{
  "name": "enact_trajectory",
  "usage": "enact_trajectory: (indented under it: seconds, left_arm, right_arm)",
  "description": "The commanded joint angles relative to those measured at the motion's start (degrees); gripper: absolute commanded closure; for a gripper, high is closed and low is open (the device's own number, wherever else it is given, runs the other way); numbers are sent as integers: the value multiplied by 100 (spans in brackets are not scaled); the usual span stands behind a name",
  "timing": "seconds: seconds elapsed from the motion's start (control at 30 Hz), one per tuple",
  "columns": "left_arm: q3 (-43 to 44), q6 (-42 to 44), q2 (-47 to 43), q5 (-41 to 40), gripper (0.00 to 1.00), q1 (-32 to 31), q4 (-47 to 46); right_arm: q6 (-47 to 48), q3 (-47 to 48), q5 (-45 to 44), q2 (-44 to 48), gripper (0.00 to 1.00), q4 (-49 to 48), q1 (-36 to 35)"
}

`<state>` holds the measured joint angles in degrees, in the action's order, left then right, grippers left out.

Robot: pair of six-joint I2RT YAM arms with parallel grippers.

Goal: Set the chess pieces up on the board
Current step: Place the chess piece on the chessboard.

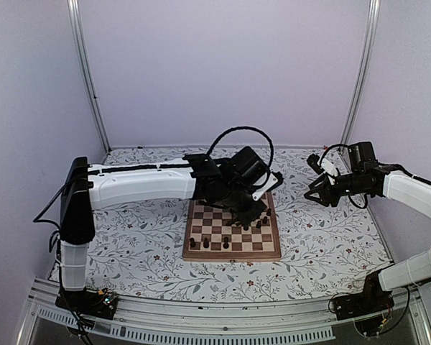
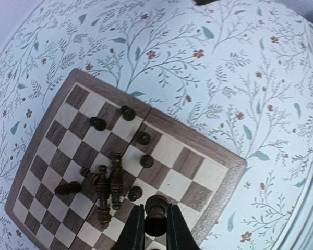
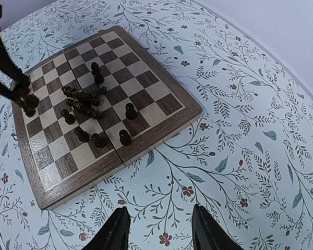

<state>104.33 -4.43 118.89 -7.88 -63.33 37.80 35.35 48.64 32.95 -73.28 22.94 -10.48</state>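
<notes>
The board (image 1: pixel 233 253) lies mid-table with dark chess pieces scattered on it. My left gripper (image 1: pixel 248 214) hovers over the board's far right part. In the left wrist view it (image 2: pixel 155 229) is shut on one dark chess piece (image 2: pixel 156 207), held by its stem near the board's corner. Two tall pieces (image 2: pixel 116 179) lie flat side by side, with several small ones such as a pawn (image 2: pixel 146 161) upright around them. My right gripper (image 3: pixel 159 229) is open and empty above the floral table, off the board's (image 3: pixel 68 182) right edge.
The floral table surface (image 1: pixel 323 244) surrounds the board. Pale walls with metal posts (image 1: pixel 86 72) close in the back and sides. Upright pieces (image 3: pixel 125 137) stand near the board edge closest to my right gripper (image 1: pixel 313 190).
</notes>
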Motion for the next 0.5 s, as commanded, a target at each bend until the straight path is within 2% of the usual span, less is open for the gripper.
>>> enact_trajectory:
  seconds: [0.0,0.47]
  left_arm:
    - [305,413,218,383,100,-248,52]
    - [975,552,1165,661,100,-675,219]
  right_arm:
    - [-128,-83,-284,24,56,-193,9]
    - [-186,-92,-501,-27,55,-267,8]
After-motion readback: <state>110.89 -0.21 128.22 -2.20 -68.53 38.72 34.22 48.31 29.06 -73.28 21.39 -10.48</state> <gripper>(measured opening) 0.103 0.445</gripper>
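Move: The left gripper, holding a chess piece, is bound for the board's near right corner square, about 6 cm back, 8 cm to its right and 11 cm below. One standing piece is almost directly beneath, 1 cm ahead and 1 cm right; another is 2 cm ahead and 5 cm right. The nearest back-row piece lies 6 cm back and 6 cm left. From the right gripper, that corner square is about 14 cm back, 14 cm left. Carry the held chess piece back and to the right with the left gripper, about 5 cm each way, from over the standing pieces towards the near right corner square. Stay level at first, then sink some 5 cm, turning the wrist clockwise roughly 10 degrees and keeping the fingers shut on the piece. ##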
